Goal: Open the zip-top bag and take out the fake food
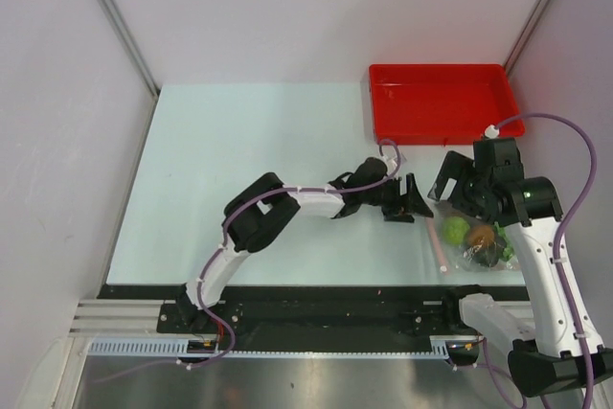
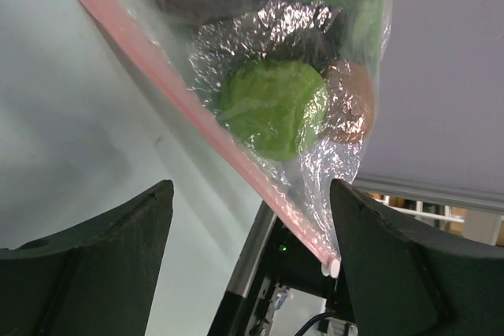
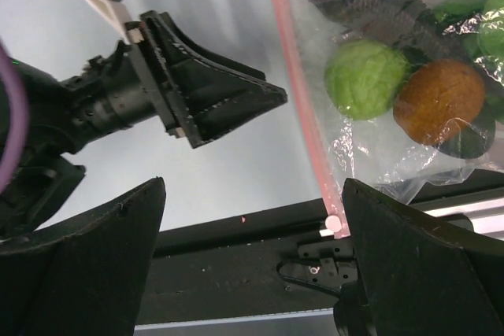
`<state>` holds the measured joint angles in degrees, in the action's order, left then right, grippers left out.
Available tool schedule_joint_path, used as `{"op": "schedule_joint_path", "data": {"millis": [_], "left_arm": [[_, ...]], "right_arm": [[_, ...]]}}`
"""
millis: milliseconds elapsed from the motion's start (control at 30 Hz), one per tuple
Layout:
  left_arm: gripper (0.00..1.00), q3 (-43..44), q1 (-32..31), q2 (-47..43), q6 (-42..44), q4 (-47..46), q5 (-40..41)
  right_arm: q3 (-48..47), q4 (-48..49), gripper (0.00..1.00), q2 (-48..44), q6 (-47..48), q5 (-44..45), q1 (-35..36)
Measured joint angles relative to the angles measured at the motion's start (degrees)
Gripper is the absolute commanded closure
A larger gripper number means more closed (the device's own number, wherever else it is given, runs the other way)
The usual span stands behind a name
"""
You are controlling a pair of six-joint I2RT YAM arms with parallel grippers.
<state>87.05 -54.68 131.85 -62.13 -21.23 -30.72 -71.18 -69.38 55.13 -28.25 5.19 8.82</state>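
The zip-top bag (image 1: 479, 246) lies flat at the table's near right. Its pinkish-red zip strip (image 3: 303, 92) faces left and ends in a white tab (image 3: 335, 224). Inside lies the fake food: a light green fruit (image 3: 364, 79), an orange-brown fruit (image 3: 438, 100), a grey fish (image 3: 378, 7) and leafy green pieces (image 3: 488, 21). My left gripper (image 1: 414, 200) stands open just left of the strip, pointing at the bag (image 2: 315, 76); the strip (image 2: 197, 116) runs close to its right finger. My right gripper (image 1: 452, 189) hangs open above the bag's left edge, holding nothing.
A red tray (image 1: 441, 102) stands at the far right, behind the bag. A black strip (image 3: 236, 234) runs along the table's near edge just below the bag's tab. White walls close in left and right.
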Motion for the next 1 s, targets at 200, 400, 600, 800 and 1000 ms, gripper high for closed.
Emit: {"op": "schedule_joint_path", "data": {"millis": [200,400,600,800,1000], "left_arm": [[0.38,1.7,-2.8,4.4,-6.4,-6.1,0.2],[0.75,5.1,-3.8,8.2,-8.9,-7.1,0.3],[1.0,8.5,-3.3,8.0,-3.0,-1.3,-0.5],[1.0,12.9,-1.9,4.8,11.5,13.7,-0.5],[1.0,15.9,-1.4,-1.2,24.0,25.0,0.7]], "right_arm": [[0.0,-1.6,0.0,-2.0,1.0,0.0,-0.1],[0.0,-3.1,0.0,-2.4,2.3,0.0,0.1],[0.4,-3.2,0.0,-2.4,3.6,-1.1,0.1],[1.4,-3.0,0.0,0.0,2.4,-0.9,0.1],[0.6,-2.9,0.0,7.4,-3.5,1.8,-0.5]]}}
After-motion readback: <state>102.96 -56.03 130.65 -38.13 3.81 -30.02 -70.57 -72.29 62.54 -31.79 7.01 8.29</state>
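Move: The pink zip strip of the zip-top bag crosses just beyond the left fingertips: its middle is about 4 cm to that hand's right, 3 cm back and 3 cm below. Inside the bag, the green ball lies some 9 cm right and 5 cm back, the brown food 15 cm right and 7 cm back, and the eggplant 10 cm right and 2 cm ahead. From the right hand, the strip is about 2 cm ahead, straight below by some 18 cm. The zip strip is pinched near its middle by the left hand, which slides about 4 cm right, slightly back and down onto it, closes fully, then lifts about 5 cm while drawing left and forward, rolling some 25 degrees so its forward side rises. The right hand, wide open, eases 2 cm back, then sinks about 3 cm towards the bag while coming forward again. ##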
